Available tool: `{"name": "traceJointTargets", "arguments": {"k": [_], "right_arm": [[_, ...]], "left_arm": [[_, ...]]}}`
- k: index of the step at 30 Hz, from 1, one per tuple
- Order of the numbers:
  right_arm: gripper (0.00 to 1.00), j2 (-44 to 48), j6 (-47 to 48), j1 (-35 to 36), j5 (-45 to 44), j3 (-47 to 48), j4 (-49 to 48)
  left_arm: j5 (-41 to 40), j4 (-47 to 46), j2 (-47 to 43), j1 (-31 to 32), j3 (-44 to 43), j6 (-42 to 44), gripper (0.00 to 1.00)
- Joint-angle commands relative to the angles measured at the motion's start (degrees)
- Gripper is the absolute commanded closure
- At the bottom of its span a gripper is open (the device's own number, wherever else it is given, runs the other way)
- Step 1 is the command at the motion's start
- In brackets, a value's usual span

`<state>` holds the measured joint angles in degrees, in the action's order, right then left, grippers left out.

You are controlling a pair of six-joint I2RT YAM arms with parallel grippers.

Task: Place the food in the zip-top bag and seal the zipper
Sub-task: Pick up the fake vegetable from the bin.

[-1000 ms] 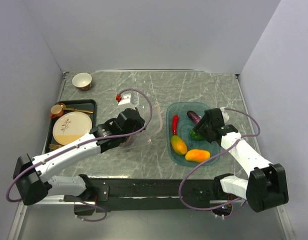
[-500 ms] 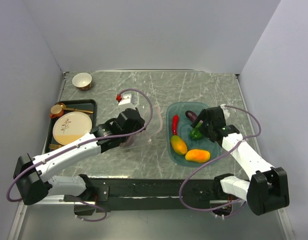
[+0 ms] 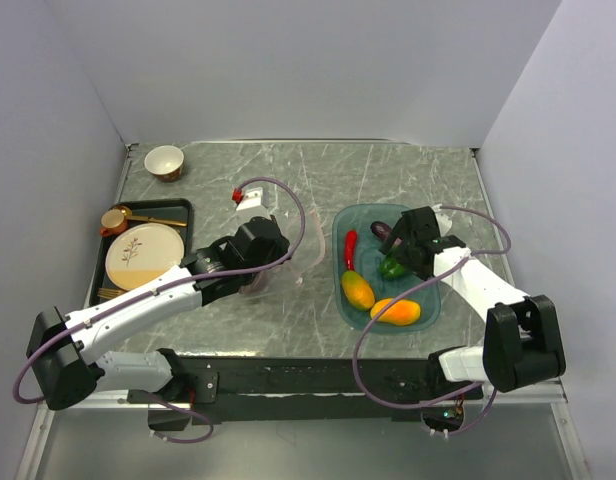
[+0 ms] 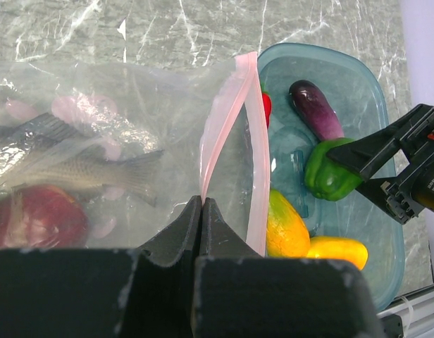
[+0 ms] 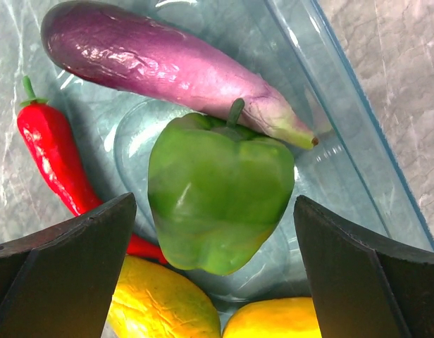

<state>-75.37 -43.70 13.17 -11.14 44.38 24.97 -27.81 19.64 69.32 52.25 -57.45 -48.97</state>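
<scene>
The clear zip-top bag [image 4: 97,134] lies on the table [image 3: 288,252], its pink zipper strip [image 4: 227,105] gaping open. A dark red apple [image 4: 37,215] is inside. My left gripper [image 4: 201,205] is shut on the near lip of the strip [image 3: 260,268]. My right gripper [image 5: 213,274] is open, its fingers on either side of the green pepper [image 5: 217,197] without touching it, over the teal tray [image 5: 344,105]. The pepper [image 3: 392,267] lies in the tray with the eggplant [image 5: 168,63], red chili [image 5: 51,155] and two mangoes [image 5: 160,306] [image 3: 396,311].
A black tray [image 3: 185,210] at the left holds a cream plate [image 3: 145,255] and a gold cup [image 3: 114,220]. A small bowl [image 3: 164,161] stands at the far left corner. A white piece with a red tip [image 3: 250,197] is my left wrist's camera mount and cable plug. A grey fish shape [image 4: 83,169] shows in the bag.
My right gripper has shifted slightly toward the far side of the tray, so the green pepper shows more. The left arm and the bag have not moved.
</scene>
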Motion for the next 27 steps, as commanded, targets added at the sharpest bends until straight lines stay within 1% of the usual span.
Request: {"name": "traceJointTargets", "arguments": {"k": [1, 5, 8, 11, 14, 15, 16, 19, 20, 21, 24, 27], "right_arm": [[0.01, -1.0, 0.5, -0.3, -2.3, 3.1, 0.0], [0.04, -0.2, 1.5, -0.3, -0.9, 1.8, -2.1], [0.11, 0.3, 2.0, -0.3, -0.7, 1.3, -3.0], [0.22, -0.2, 2.5, -0.2, 0.2, 1.8, -3.0], [0.36, -0.4, 2.7, -0.3, 1.7, 1.8, -3.6], [0.43, -0.4, 2.8, -0.3, 2.2, 1.8, -4.0], [0.46, -0.6, 3.1, -0.3, 2.6, 1.8, -4.2], [0.52, -1.1, 3.8, -0.3, 4.3, 1.8, -4.7], [0.56, -1.3, 4.1, -0.3, 4.9, 1.8, -4.8], [0.59, -1.4, 4.2, -0.3, 5.2, 1.9, -4.8], [0.6, -1.3, 5.8, -0.3, 6.9, 1.9, -5.5], [0.59, -0.7, 8.9, -0.3, 10.8, 2.5, -6.3]], "left_arm": [[-0.6, 0.0, -0.2, -0.2, -2.2, 0.5, 0.99], [-0.9, 0.5, -0.4, -0.2, -2.1, 0.2, 0.99], [-1.0, 0.2, -0.9, -0.2, -1.7, 0.0, 0.99], [-0.8, 0.0, -0.9, -0.3, -1.4, 0.0, 0.99], [-0.8, 0.2, -0.4, -0.3, -2.0, 0.1, 0.99], [-0.7, 0.3, -0.3, -0.2, -2.0, 0.0, 0.99], [-0.6, 0.3, -0.2, -0.2, -2.1, 0.0, 0.99], [-0.6, 0.5, -0.3, -0.3, -2.1, -0.1, 0.99], [-0.6, 0.5, -0.5, -0.2, -2.0, -0.2, 0.99], [-0.7, 0.3, -0.6, -0.2, -1.9, -0.2, 0.99], [-0.7, 0.3, -0.7, -0.2, -1.8, -0.1, 0.99], [-0.5, 0.1, -0.7, -0.2, -1.9, 0.0, 0.99]]}}
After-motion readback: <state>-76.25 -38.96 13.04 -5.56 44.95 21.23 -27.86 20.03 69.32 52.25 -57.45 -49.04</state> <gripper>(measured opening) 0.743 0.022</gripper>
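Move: The green pepper is already between the right hand's open fingers, its middle within about 1 cm of the hand point and slightly below it. The eggplant touches it some 6 cm ahead and 3 cm to the left; the red chili is about 10 cm left and 3 cm ahead, the mango some 9 cm left and 6 cm back. For the left hand, the pepper is roughly 23 cm to the right, about level in reach, and some 14 cm lower. The right fingers close from wide open onto both sides of the green pepper and stop against it, the squeeze building, while the hand eases forward about 1 cm. Once they grip, the hand carries the pepper some 1.5 cm left towards the chili, rising barely half a centimetre and turning about 5 degrees counter-clockwise. ##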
